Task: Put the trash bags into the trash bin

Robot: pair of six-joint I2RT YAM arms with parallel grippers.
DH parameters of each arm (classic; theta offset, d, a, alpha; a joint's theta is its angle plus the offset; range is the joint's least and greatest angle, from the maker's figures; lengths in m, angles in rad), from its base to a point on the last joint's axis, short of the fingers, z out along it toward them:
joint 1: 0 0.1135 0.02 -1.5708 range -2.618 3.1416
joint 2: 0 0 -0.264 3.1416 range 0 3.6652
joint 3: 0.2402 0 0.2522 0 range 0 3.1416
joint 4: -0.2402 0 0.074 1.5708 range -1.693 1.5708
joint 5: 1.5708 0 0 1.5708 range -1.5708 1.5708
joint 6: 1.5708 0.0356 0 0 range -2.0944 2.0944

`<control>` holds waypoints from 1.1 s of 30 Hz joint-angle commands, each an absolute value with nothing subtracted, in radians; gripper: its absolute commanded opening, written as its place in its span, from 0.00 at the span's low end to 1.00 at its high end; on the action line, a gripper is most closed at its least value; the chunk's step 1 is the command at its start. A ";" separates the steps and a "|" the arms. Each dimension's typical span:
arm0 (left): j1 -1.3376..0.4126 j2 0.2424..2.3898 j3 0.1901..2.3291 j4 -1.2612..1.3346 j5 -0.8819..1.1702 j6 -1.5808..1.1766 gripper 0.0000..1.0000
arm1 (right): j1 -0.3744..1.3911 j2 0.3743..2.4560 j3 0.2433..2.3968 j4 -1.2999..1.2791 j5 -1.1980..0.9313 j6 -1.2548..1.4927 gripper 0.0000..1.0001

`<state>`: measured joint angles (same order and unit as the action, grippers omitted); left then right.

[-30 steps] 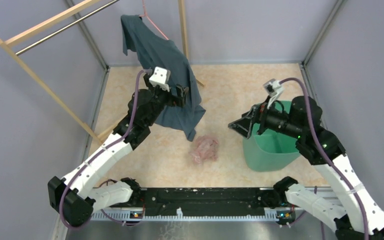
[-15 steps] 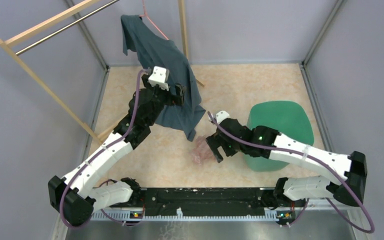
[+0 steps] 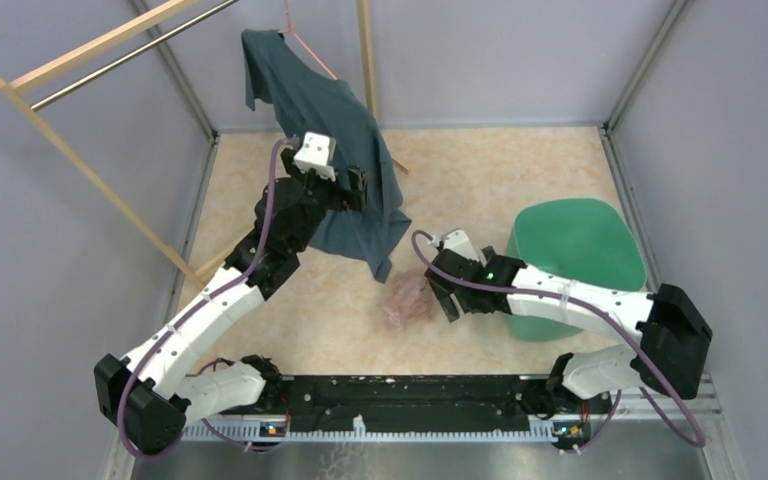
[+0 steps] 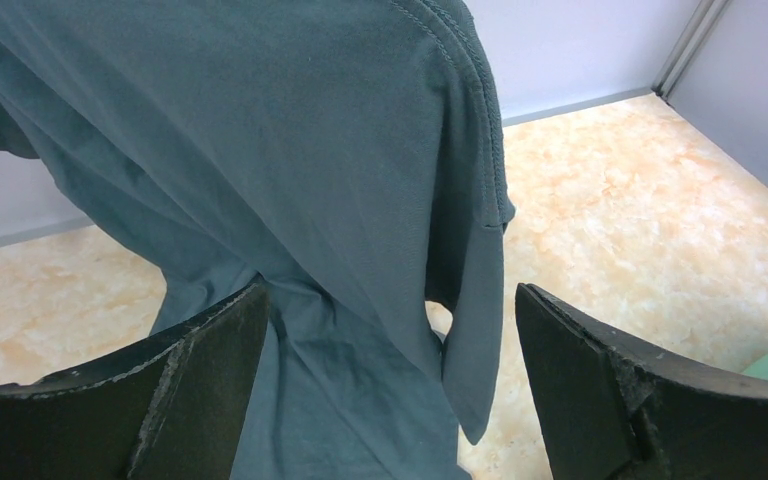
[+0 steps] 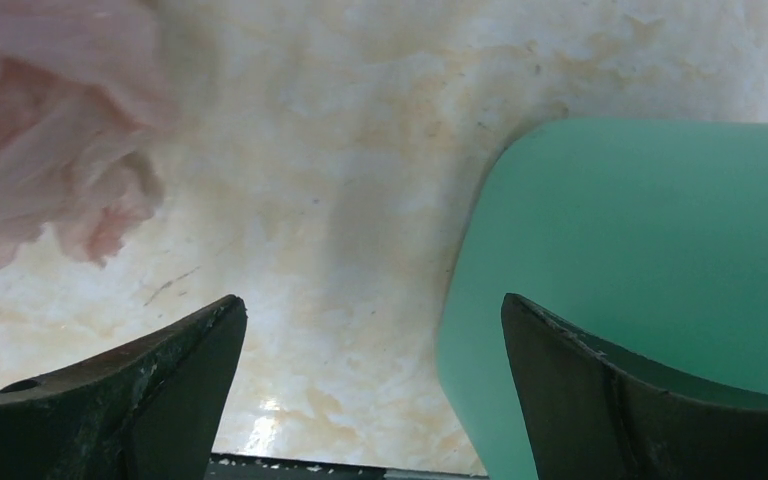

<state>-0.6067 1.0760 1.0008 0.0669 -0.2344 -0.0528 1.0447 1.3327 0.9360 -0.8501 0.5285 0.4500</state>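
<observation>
The pale pink crumpled trash bag (image 3: 405, 298) lies on the marbled floor at the middle. In the right wrist view the trash bag (image 5: 50, 130) fills the upper left corner. My right gripper (image 3: 447, 300) is low above the floor just right of the bag, open, with only bare floor between its fingers (image 5: 375, 390). The teal-green trash bin (image 3: 575, 250) stands to the right; from above its open top shows, partly behind my right arm. Its side (image 5: 640, 280) is close beside my right finger. My left gripper (image 3: 358, 190) is open, raised at the hanging shirt (image 4: 390, 385).
A dark blue-grey shirt (image 3: 330, 150) hangs on a pink hanger (image 3: 305, 45) from a wooden rack (image 3: 90, 60) at the back left; its lower part (image 4: 310, 200) hangs between my left fingers. Grey walls enclose the floor. A black rail (image 3: 390, 400) runs along the front edge.
My right arm has swung down from above the bin to just above the floor beside the pink bag. The bin's open mouth still shows. The left arm has barely moved.
</observation>
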 commanded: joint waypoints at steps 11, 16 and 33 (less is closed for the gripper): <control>-0.613 1.089 1.034 0.096 -0.120 -0.102 0.98 | 0.882 1.210 0.896 -0.704 0.398 0.503 0.94; -0.648 1.143 1.058 0.073 -0.034 -0.102 0.98 | 0.908 1.140 0.885 -0.634 0.275 0.540 0.94; -0.686 1.260 0.959 -0.122 0.322 -0.249 0.98 | 0.912 0.909 0.822 -0.633 0.298 0.554 0.99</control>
<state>-0.6838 1.2694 1.0725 -0.1112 0.2005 -0.2466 0.9012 0.9764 0.8093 -0.6312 0.2676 0.5514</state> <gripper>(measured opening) 0.986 0.981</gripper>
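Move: The right hand is low between the trash bag and the green trash bin: the bag lies about 13 cm to its left, 2 cm farther out and 6 cm lower, while the bin's middle is some 15 cm to its right, 2 cm ahead and slightly above. From the left hand the bag lies roughly 14 cm back, 10 cm right and 31 cm down. The shirt's lower corner is about 8 cm back, 5 cm right and 32 cm down from that hand. Rightward and forward first, about 5 cm, the right hand keeps pushing the bin's left wall with its open right finger, then comes off it, swinging back some 6 cm left and 5 cm up while rolling some 30 degrees so the fingers point down-left towards the bag. The left hand, open, sweeps right, down and back from the shirt towards the bag, tipping down and turning clockwise. ##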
